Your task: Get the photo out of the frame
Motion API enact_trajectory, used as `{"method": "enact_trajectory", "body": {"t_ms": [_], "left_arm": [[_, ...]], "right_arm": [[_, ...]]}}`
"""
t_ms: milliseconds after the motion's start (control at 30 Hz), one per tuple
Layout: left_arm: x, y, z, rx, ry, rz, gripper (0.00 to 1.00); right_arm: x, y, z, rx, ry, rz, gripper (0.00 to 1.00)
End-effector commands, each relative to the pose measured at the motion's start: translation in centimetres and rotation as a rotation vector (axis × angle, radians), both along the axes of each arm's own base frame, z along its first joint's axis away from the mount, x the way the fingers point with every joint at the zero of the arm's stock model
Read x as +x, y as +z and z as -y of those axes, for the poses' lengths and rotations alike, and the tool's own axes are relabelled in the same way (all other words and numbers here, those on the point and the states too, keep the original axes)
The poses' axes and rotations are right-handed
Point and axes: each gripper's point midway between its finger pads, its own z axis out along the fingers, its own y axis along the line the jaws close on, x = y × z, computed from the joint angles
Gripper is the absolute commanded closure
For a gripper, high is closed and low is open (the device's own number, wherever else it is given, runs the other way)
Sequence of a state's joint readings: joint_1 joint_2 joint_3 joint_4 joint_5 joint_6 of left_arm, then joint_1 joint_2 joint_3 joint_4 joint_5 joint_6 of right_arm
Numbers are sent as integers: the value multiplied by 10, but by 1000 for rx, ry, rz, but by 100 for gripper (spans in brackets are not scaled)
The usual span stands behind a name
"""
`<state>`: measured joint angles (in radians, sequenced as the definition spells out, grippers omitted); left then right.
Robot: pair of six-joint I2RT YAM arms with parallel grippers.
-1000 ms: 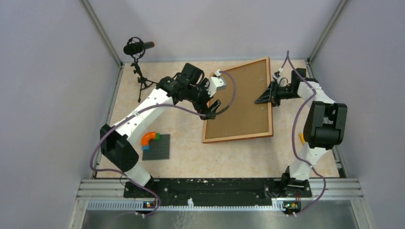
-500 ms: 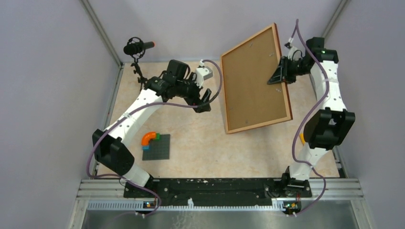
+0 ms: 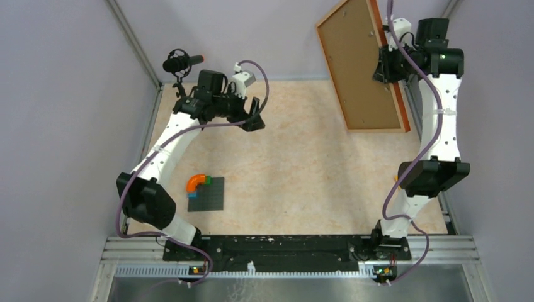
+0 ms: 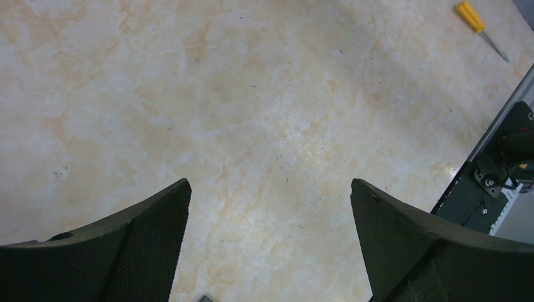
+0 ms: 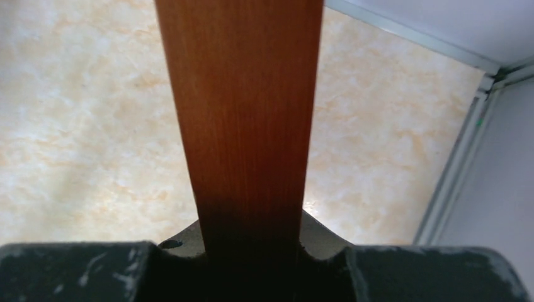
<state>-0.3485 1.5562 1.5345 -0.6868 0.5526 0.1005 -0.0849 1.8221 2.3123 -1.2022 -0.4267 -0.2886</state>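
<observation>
The frame (image 3: 362, 69) hangs in the air at the back right, tilted steeply, its brown fibreboard back towards the top camera. My right gripper (image 3: 385, 66) is shut on its right border. In the right wrist view the reddish-brown wooden edge (image 5: 242, 107) runs straight up out of my right gripper (image 5: 247, 233), pinched between the jaws. The photo is hidden from every view. My left gripper (image 3: 254, 116) hovers over the table at the back left, well apart from the frame. It is open, with only bare tabletop between the fingers (image 4: 145, 245) in the left gripper (image 4: 269, 184) view.
A microphone on a small stand (image 3: 182, 63) is at the back left corner. A grey studded baseplate (image 3: 206, 194) with an orange curved brick (image 3: 197, 181) lies front left. A yellow screwdriver (image 4: 478, 22) lies by the right arm (image 3: 398, 182). Walls close in three sides.
My right gripper has lifted the frame off the table, up and to the right, tipping it steeply. My left arm has drawn back to the left, away from the frame.
</observation>
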Motion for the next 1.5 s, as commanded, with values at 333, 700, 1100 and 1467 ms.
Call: {"method": "enact_trajectory", "body": {"t_ms": [333,700,1100,1467], "left_arm": [[48,80,-59,-149,179,131,1],[82,197,-128,-189,427,443,1],[81,179,-130,-171,418,394,1],[78,166,-129,-162,410,365,1]], "right_arm": [[17,77,-90,-426,242,493,100],[0,15,-151,-622,357,573,100],[-22,-54,-183,-747,424,631,100],[-42,-121,-207,-862,470,665,100]]}}
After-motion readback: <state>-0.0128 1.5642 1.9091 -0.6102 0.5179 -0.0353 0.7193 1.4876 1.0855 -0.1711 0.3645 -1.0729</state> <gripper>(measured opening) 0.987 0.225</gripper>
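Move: The right hand is holding the picture frame by one long side, stood up and back towards the robot, its middle some 12 cm ahead, 6 cm left and 8 cm lower. The clear middle of the table, where the frame is taken, lies about 30 cm left, 2 cm back and 35 cm down; the screwdriver is on the table 18 cm back and 7 cm right. From the left hand the frame's middle is about 18 cm ahead, 40 cm right, roughly level. Keeping its pinch on the frame's long side, the right hand carries the frame left about 18 cm towards mid-table, then mostly lowers it, some 15 cm down in all and slightly back, while the wrist rolls about 70 degrees, left side going down, to turn the photo face up. The empty left hand, still open, clears away up, left and forward by over 20 cm. ##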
